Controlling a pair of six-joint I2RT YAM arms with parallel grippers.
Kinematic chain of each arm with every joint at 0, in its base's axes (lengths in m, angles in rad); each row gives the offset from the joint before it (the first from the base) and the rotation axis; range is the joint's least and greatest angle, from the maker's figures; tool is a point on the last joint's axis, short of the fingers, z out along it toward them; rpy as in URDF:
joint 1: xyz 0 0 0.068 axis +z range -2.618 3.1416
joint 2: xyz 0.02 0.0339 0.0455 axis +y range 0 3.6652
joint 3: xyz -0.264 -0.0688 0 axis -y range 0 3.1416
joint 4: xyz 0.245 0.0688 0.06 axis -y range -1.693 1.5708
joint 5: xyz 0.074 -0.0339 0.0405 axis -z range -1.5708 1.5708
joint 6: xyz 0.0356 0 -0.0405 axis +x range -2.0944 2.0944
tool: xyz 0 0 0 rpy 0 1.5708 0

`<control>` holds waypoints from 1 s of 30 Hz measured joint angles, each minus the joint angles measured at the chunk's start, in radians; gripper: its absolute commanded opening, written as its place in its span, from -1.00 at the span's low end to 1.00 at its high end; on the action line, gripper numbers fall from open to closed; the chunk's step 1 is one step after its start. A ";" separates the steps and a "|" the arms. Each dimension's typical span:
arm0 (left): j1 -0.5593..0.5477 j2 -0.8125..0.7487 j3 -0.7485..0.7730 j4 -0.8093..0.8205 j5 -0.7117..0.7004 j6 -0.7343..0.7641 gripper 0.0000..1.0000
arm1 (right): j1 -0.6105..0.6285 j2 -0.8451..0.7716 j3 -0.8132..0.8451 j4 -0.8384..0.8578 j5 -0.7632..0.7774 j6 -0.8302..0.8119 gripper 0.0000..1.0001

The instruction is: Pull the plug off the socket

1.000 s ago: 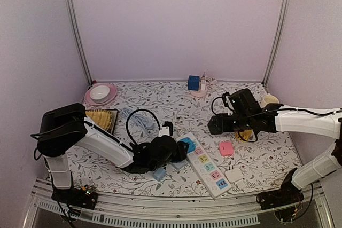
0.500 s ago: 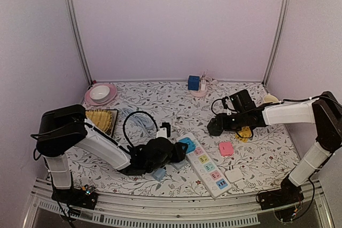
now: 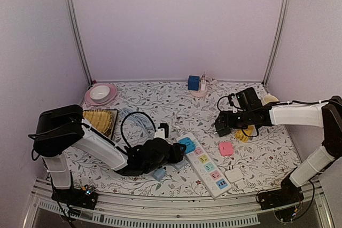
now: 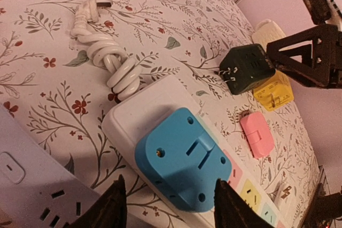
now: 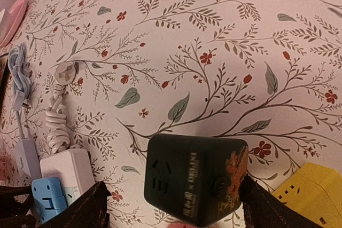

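Note:
The blue plug (image 3: pixel 187 144) (image 4: pixel 181 166) sits pushed into the end of the white socket strip (image 3: pixel 206 166) (image 4: pixel 155 100). My left gripper (image 3: pixel 173 153) (image 4: pixel 168 201) is open and straddles the plug's near end; a gap shows at the left finger, while the right finger is at the plug's edge. My right gripper (image 3: pixel 220 129) (image 5: pixel 173 206) is open around a black cube adapter (image 5: pixel 197 180) (image 4: pixel 248 68), with clear space at its left finger.
A yellow adapter (image 3: pixel 245 133) and a pink one (image 3: pixel 226 148) lie right of the strip, with a white square one (image 3: pixel 233 175) nearer. A coiled white cord (image 4: pixel 115 62) leads off the strip's end. A pink plate (image 3: pixel 100 94) and a blue cube (image 3: pixel 193 83) sit at the back.
My right arm has shifted a little to the right and its jaws have widened around the black cube. The left arm crept slightly; the blue plug stays in the strip.

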State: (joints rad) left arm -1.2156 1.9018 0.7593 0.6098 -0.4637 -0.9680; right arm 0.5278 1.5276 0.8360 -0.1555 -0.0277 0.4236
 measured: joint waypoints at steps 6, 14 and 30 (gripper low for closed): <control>0.000 0.000 -0.003 0.007 0.000 0.000 0.15 | 0.000 -0.086 0.000 -0.055 0.051 -0.011 0.70; 0.000 -0.012 -0.033 0.038 0.003 0.003 0.14 | 0.112 -0.152 -0.011 -0.086 0.106 -0.025 0.73; -0.001 -0.072 -0.173 0.164 -0.023 -0.016 0.14 | 0.530 0.153 0.161 -0.124 0.318 -0.023 0.75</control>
State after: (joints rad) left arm -1.2167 1.8297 0.5861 0.7742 -0.4866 -0.9844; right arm 1.0580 1.6810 0.9970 -0.2794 0.2905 0.4007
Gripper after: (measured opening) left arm 0.569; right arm 0.874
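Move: The blue plug, on the far end of the white socket strip, lies about 16 cm left of my right hand, 8 cm back and 3 cm lower; the strip's middle is some 9 cm right of that plug and 7 cm nearer me. The black plug, already released, sits just under my right hand, with the yellow plug about 8 cm right of it and the pink one 8 cm back. From my left hand the blue plug is some 3 cm ahead and 3 cm right. With its fingers already wide open, my right hand rises about 4 cm clear of the black plug, then swings left and back towards the blue plug, some 16 cm in all, turning about 20 degrees counter-clockwise, dipping its left side and sinking over the last stretch. Meanwhile my left hand, still half open, backs off about 3 cm to the left to make room. ##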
